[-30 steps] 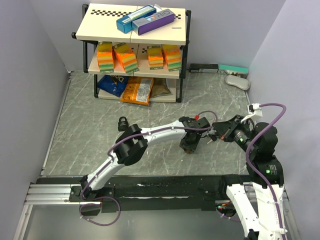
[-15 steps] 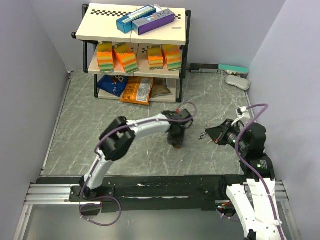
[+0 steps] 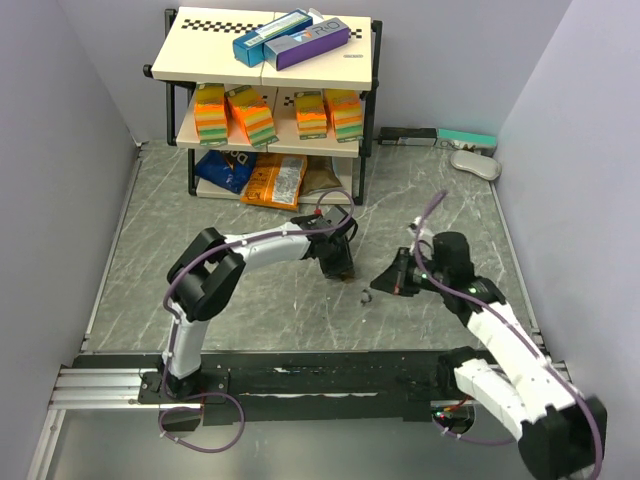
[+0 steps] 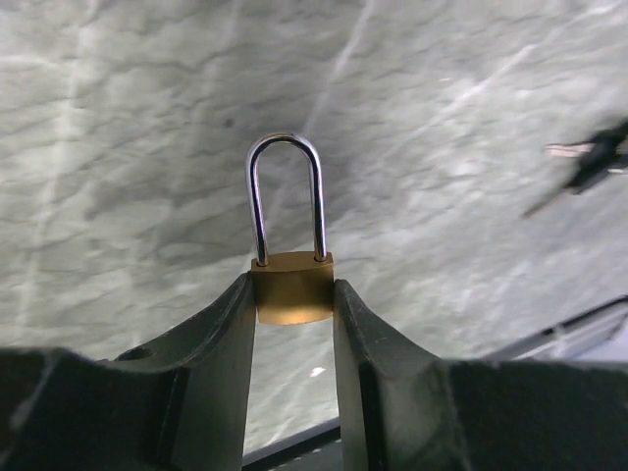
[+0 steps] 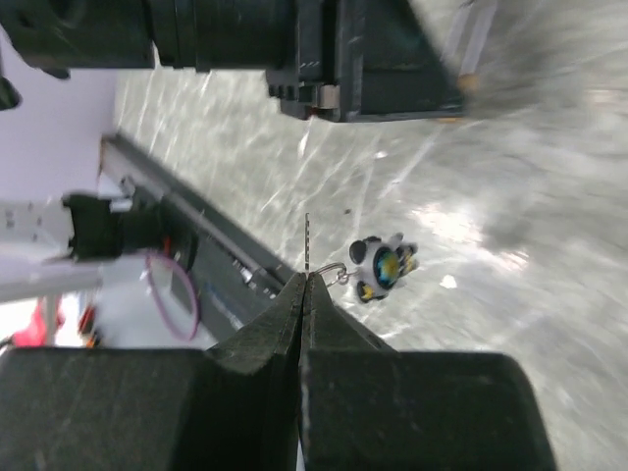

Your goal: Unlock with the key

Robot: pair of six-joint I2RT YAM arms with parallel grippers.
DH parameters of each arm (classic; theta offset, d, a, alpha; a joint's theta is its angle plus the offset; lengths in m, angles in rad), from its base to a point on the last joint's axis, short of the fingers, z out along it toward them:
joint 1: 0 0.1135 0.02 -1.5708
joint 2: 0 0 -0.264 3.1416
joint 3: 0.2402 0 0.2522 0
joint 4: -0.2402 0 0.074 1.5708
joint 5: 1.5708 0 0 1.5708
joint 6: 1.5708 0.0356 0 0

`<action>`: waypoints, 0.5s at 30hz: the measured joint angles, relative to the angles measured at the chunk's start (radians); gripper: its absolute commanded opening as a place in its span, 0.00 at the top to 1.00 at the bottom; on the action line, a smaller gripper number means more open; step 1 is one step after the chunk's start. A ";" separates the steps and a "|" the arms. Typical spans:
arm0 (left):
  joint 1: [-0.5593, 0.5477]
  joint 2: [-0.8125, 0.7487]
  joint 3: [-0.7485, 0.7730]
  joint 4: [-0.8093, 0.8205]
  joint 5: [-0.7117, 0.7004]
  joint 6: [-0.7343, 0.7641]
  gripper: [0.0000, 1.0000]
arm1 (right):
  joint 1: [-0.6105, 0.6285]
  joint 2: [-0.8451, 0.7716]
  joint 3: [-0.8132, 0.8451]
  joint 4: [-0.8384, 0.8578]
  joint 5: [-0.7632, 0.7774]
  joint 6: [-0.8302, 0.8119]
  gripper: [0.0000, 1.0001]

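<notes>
In the left wrist view a brass padlock (image 4: 292, 289) is pinched by its sides in my left gripper (image 4: 292, 287). Its steel shackle (image 4: 285, 186) is shut and points away from the wrist. From above, the left gripper (image 3: 338, 262) hovers mid-table and hides the padlock. My right gripper (image 5: 303, 283) is shut on the key (image 5: 307, 238), whose thin blade sticks out past the tips. A black, white and yellow charm (image 5: 385, 267) hangs on its ring. In the top view the right gripper (image 3: 385, 280) is just right of the left one, and the two stay apart.
A black shelf rack (image 3: 190, 140) at the back holds boxes, sponges and snack bags. A dark bar (image 3: 408, 135) and a white mouse-like object (image 3: 474, 163) lie at the back right. The black rail (image 3: 330, 372) runs along the near edge.
The left gripper has carried the padlock leftward and a little back. The right arm has swung left with the key, staying close to the padlock.
</notes>
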 measured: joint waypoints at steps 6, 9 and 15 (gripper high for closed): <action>0.000 -0.026 -0.034 0.066 0.005 -0.047 0.99 | 0.036 0.206 -0.021 0.142 -0.065 0.022 1.00; 0.000 -0.034 -0.053 0.089 0.006 -0.056 0.99 | 0.038 0.288 -0.040 0.203 -0.093 0.036 1.00; 0.000 -0.034 -0.066 0.100 0.007 -0.061 0.99 | 0.039 0.414 -0.043 0.280 -0.116 0.039 1.00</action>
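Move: The brass padlock, shackle pointing forward, lies about 7 cm ahead of the right hand, some 5 cm to its left and roughly 10 cm below. It sits between the left hand's fingertips, right at that hand point. The astronaut keychain hangs from the right hand's key, about 5 cm below the right hand and 1 cm to its left, level fore and aft. The loose keys lie on the table some 9 cm ahead, 15 cm right and 13 cm below. Downward above all, by some 6 to 7 cm, with about 3 cm to the left and a little forward, the right hand brings its key towards the padlock, slowing as it nears. Its wrist tips the fingers some 15 degrees further down, and they stay shut on the key. The left hand keeps pinching the padlock and holds it out almost in place. ##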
